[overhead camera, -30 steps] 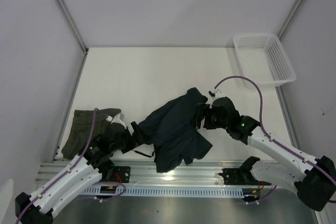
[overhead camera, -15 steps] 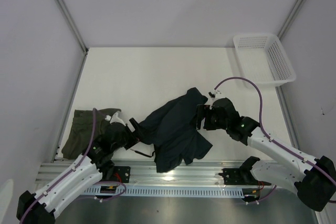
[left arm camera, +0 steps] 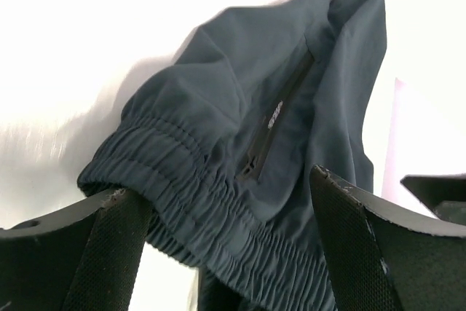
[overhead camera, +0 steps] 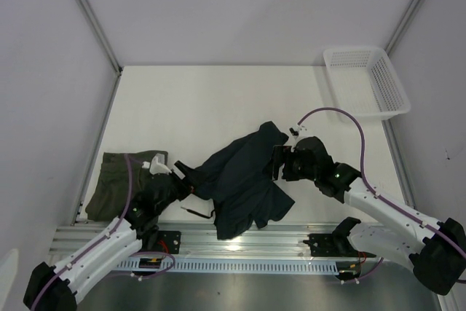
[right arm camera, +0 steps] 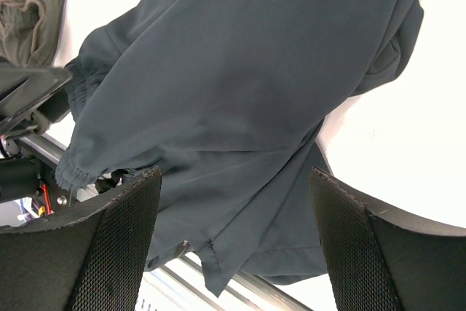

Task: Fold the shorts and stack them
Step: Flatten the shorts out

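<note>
The dark navy-teal shorts (overhead camera: 244,180) lie crumpled near the table's front edge, one part hanging over the metal rail. My left gripper (overhead camera: 186,178) is open at their left edge, its jaws either side of the elastic waistband (left arm camera: 218,216) without closing on it. My right gripper (overhead camera: 277,163) is open at the shorts' right side, with the cloth (right arm camera: 240,107) spread between its fingers. The olive-green shorts (overhead camera: 116,176) lie folded at the front left, and a corner shows in the right wrist view (right arm camera: 29,5).
A white mesh basket (overhead camera: 368,81) stands at the back right corner. The metal rail (overhead camera: 240,242) runs along the table's front edge. White enclosure walls close in the left, back and right.
My left gripper has moved slightly away from the front rail, up to the waistband of the navy shorts. The right arm and the shorts have barely moved.
</note>
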### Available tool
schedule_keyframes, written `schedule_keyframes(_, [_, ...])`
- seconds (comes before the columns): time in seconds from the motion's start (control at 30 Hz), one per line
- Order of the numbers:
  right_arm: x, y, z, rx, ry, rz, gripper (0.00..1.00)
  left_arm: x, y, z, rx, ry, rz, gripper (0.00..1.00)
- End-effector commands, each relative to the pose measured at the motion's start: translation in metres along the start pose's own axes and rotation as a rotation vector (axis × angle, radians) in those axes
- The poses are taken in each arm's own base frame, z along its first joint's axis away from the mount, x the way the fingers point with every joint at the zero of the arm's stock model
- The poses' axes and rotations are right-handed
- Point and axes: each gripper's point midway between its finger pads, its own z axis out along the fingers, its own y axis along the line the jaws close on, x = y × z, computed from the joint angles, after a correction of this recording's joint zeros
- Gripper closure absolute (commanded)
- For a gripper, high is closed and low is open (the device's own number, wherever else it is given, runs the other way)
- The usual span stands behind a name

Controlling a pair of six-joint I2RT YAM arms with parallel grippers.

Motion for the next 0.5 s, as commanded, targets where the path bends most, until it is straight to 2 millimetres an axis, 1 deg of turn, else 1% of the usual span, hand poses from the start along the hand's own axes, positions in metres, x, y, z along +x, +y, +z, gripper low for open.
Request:
schedule_keyframes(0.0, [-0.005,0.009,-0.002,-0.045,-0.025,0.006,0.16,-0.019,-0.022,0.01,0.072,-0.083,-0.059,0.13])
schedule_keyframes(0.07, [-0.006,0.011,-0.002,-0.052,-0.027,0.005,0.16,-0.021,-0.019,0.015,0.06,-0.104,-0.07,0.15])
schedule_keyframes(0.1, [-0.005,0.011,-0.002,-0.054,-0.025,0.005,0.16,-0.023,-0.022,0.018,0.08,-0.119,-0.085,0.16])
schedule_keyframes(0.13, [-0.007,0.012,-0.003,-0.057,-0.029,0.007,0.16,-0.025,-0.02,0.019,0.083,-0.133,-0.087,0.23])
schedule_keyframes(0.2, [-0.006,0.013,-0.003,-0.06,-0.027,0.009,0.16,-0.032,-0.027,0.02,0.103,-0.164,-0.076,0.3])
schedule_keyframes(0.23, [-0.006,0.013,-0.003,-0.06,-0.025,0.006,0.16,-0.036,-0.03,0.02,0.103,-0.178,-0.071,0.36])
schedule_keyframes(0.27, [-0.006,0.013,-0.003,-0.06,-0.025,0.005,0.16,-0.039,-0.027,0.02,0.08,-0.192,-0.061,0.39])
schedule_keyframes(0.3, [-0.005,0.012,-0.003,-0.058,-0.023,0.003,0.16,-0.042,-0.029,0.019,0.076,-0.205,-0.031,0.42])
schedule_keyframes(0.33, [-0.006,0.011,-0.003,-0.054,-0.024,0.002,0.16,-0.051,-0.044,0.016,0.1,-0.228,-0.023,0.49])
schedule_keyframes(0.37, [-0.004,0.011,-0.003,-0.049,-0.022,0.0,0.16,-0.055,-0.043,0.014,0.085,-0.242,-0.009,0.52])
schedule_keyframes(0.4, [-0.005,0.01,-0.003,-0.047,-0.023,-0.004,0.16,-0.061,-0.053,0.011,0.105,-0.259,0.023,0.56])
schedule_keyframes(0.43, [-0.006,0.01,-0.002,-0.045,-0.026,-0.004,0.16,-0.068,-0.065,0.007,0.137,-0.277,0.04,0.65])
schedule_keyframes(0.47, [-0.006,0.008,-0.002,-0.041,-0.028,-0.006,0.16,-0.071,-0.073,0.004,0.156,-0.285,0.082,0.7])
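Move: The left corner of the dark shorts' waistband is just in front of my open left fingers, about 3 cm ahead and 1 cm lower. The bulk of the dark shorts spreads some 17 cm to my left hand's right and 1 cm farther out. The folded green shorts lie roughly 25 cm to its left, level with it, and the black cord is about 11 cm back and 2 cm right. From my right hand, that corner is about 26 cm left, 2 cm ahead and 8 cm lower. I slide my left hand forward about 4 cm, low over the table, onto the waistband corner, and shut my fingers more than halfway so the cloth is gathered between them. While they are still closing I start lifting, ending about 2.5 cm higher, with the fingertips tipping up slightly. ##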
